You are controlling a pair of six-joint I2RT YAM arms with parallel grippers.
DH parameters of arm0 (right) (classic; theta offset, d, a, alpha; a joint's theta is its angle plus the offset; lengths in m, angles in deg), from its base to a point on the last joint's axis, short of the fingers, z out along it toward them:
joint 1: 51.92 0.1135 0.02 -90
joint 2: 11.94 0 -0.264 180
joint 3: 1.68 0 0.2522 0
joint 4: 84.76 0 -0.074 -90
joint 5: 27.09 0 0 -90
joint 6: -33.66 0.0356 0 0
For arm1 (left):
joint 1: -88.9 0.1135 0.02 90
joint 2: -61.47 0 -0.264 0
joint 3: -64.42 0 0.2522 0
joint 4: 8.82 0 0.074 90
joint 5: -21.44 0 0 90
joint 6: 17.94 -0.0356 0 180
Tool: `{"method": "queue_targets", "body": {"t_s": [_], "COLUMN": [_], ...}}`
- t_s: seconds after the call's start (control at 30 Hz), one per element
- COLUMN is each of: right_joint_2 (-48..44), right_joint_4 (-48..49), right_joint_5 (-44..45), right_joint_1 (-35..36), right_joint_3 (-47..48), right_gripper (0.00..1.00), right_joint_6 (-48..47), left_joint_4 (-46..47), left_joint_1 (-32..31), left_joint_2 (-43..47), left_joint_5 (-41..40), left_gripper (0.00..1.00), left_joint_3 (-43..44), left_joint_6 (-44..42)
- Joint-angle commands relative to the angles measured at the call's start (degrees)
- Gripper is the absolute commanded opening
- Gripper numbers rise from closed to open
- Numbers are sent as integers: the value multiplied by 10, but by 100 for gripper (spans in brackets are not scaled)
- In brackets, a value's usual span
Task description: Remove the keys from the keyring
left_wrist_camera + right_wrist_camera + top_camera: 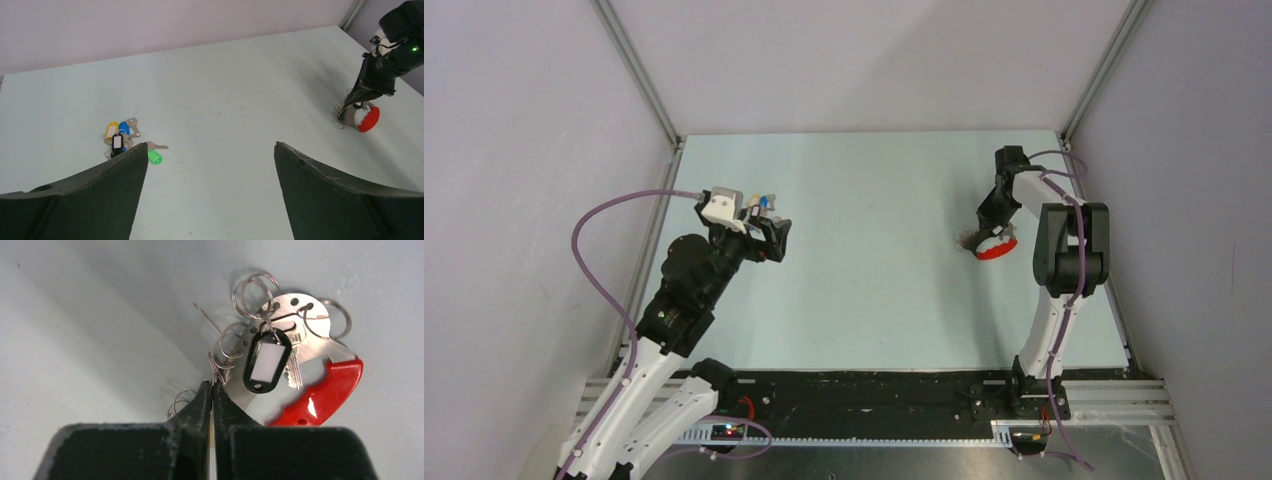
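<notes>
The keyring (325,395) is a silver plate with a bright red curved edge, lying on the table at the right (997,249). Several thin wire rings (252,290) hang from it, along with a silver key (294,371) and a black tag with a white label (267,362). My right gripper (212,386) is shut, and its tips pinch one wire ring at the plate's left edge. A loose bunch of keys (122,137) with yellow, blue, black and green tags lies at the left. My left gripper (211,145) hangs open above the table beside them, holding nothing.
The pale table (874,300) is walled on three sides. The right arm (1064,240) reaches down over the keyring near the right wall. A black rail (874,395) runs along the near edge.
</notes>
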Motion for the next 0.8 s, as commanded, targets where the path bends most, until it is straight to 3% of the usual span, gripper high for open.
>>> {"method": "queue_targets", "body": {"t_s": [0.0, 0.2, 0.77], "right_joint_2": [-72, -137, -359], "right_joint_4": [11, 23, 180], "right_joint_5": [-14, -39, -382], "right_joint_1": [1, 20, 200], "right_joint_3": [-23, -40, -71], "right_gripper": [0, 0, 0], "right_joint_6": [-1, -20, -207], "left_joint_4": [11, 10, 18], "left_joint_1": [-2, -3, -2], "left_joint_2": [1, -1, -43], "left_joint_5": [2, 4, 45], "left_gripper": [98, 98, 98], "left_joint_3": [18, 17, 56], "left_joint_6": [-9, -11, 18]}}
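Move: My right fingers are already shut on the ringed edge of the keyring. Its black tag lies about 4 cm to their right and 1 cm back, and the red handle roughly 3 cm right and 5 cm back, both about level with them. My open left hand is some 55 cm left, 17 cm back and 27 cm higher. From my left hand, the keyring lies about 15 cm ahead, 55 cm right and 29 cm below. Keeping my right fingers shut on the keyring's edge, I draw back a centimetre while starting to lift, then carry the keyring up about 21 cm, sweeping it ever faster to my left by some 19 cm and drawing back about 5 cm overall, towards my waiting left hand. As I go, my right wrist turns about 45 degrees counter-clockwise and tips the fingers up from pointing down. ##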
